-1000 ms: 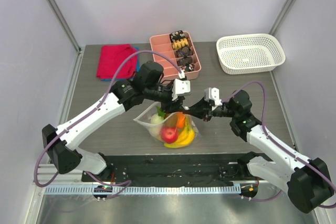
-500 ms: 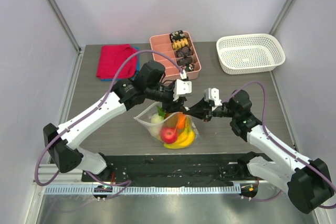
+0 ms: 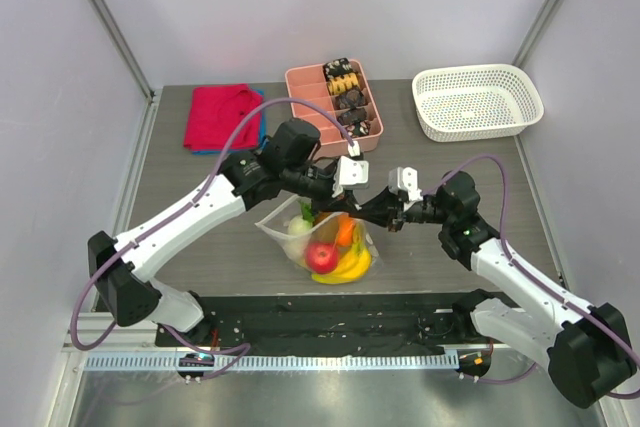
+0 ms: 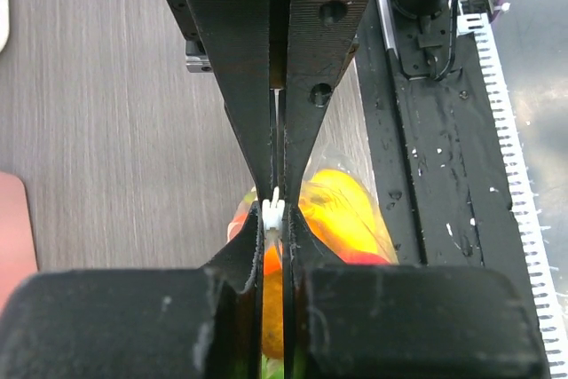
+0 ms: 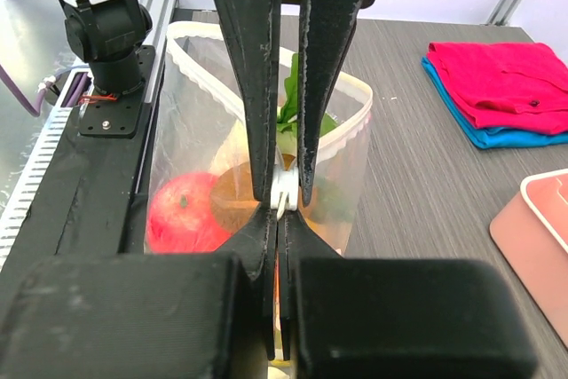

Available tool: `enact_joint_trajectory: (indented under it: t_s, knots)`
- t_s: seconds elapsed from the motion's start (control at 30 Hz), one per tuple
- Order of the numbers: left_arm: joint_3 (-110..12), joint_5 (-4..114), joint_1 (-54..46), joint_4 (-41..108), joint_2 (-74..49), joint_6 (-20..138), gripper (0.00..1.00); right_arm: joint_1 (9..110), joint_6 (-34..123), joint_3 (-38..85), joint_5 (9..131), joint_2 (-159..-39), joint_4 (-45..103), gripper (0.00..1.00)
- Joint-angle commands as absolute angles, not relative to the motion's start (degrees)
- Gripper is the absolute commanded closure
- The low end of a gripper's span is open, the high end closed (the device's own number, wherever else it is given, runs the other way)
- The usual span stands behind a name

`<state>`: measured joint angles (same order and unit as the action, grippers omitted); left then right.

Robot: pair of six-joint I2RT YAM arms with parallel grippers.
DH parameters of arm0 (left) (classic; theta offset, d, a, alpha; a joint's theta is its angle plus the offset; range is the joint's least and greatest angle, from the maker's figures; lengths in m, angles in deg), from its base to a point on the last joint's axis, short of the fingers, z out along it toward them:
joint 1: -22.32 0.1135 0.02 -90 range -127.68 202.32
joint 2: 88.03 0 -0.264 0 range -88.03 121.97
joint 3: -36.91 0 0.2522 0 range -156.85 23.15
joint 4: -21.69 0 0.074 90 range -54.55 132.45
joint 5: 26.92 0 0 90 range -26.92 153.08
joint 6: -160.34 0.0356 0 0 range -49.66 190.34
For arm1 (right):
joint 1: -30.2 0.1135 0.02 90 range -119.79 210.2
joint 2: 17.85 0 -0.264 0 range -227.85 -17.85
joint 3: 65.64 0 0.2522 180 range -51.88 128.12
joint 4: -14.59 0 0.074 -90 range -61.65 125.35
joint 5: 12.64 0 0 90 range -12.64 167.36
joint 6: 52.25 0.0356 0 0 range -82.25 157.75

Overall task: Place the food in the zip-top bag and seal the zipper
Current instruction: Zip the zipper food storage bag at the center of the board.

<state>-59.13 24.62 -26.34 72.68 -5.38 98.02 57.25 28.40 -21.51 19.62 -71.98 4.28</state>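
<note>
The clear zip-top bag stands on the table between the arms, its mouth gaping. Inside lies the food: a red apple, yellow bananas, an orange piece and a white piece. The right wrist view shows the apple and a green leaf through the plastic. My left gripper and right gripper meet tip to tip at the bag's right end. Both are shut on the white zipper strip, also seen in the left wrist view as the zipper pinched between the pads.
A pink divided tray of rolled-up socks stands at the back centre, a white mesh basket at the back right. A red cloth lies at the back left. A black base plate runs along the near edge.
My left gripper has closed onto the zipper strip and shifted slightly right. The right gripper and the bag have stayed in place.
</note>
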Motion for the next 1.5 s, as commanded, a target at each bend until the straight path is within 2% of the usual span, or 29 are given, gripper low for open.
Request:
enact_joint_trajectory:
  t_s: [0.0,0.63,1.47]
  knots:
    - [-59.30,24.06,-24.62,74.99,-7.43,98.90,1.00,57.45,27.02,-19.54,19.17,-69.09,1.90,0.99]
    - [-51.39,28.63,-17.50,83.52,-17.54,101.45,1.00,55.26,23.60,-18.92,21.11,-66.54,7.87,0.99]
    - [-46.81,34.69,-9.49,98.72,-30.46,106.81,1.00,49.37,19.82,-19.19,22.34,-64.44,16.22,0.99]
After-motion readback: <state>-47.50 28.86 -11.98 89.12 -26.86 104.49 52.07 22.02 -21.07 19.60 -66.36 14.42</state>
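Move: The bag's zipper runs from the pinched slider, already in the left fingers, to its far corner about 18 cm left of the left hand, 3 cm back and a little lower. The apple sits inside some 6 cm left, 9 cm back and 12 cm below, and the bananas 1 cm left, 11 cm back and 14 cm below. From the right hand, holding the zipper's near end, that corner is about 19 cm left and 3 cm back. The zipper slider, pinched throughout, is drawn left along the bag's mouth by the left hand, about 13 cm towards the far corner and barely sinking, the wrist turning some 15 degrees counter-clockwise. The right hand keeps the zipper's near end shut in its fingers and backs off to the right by nearly 3 cm, away from the left hand. ##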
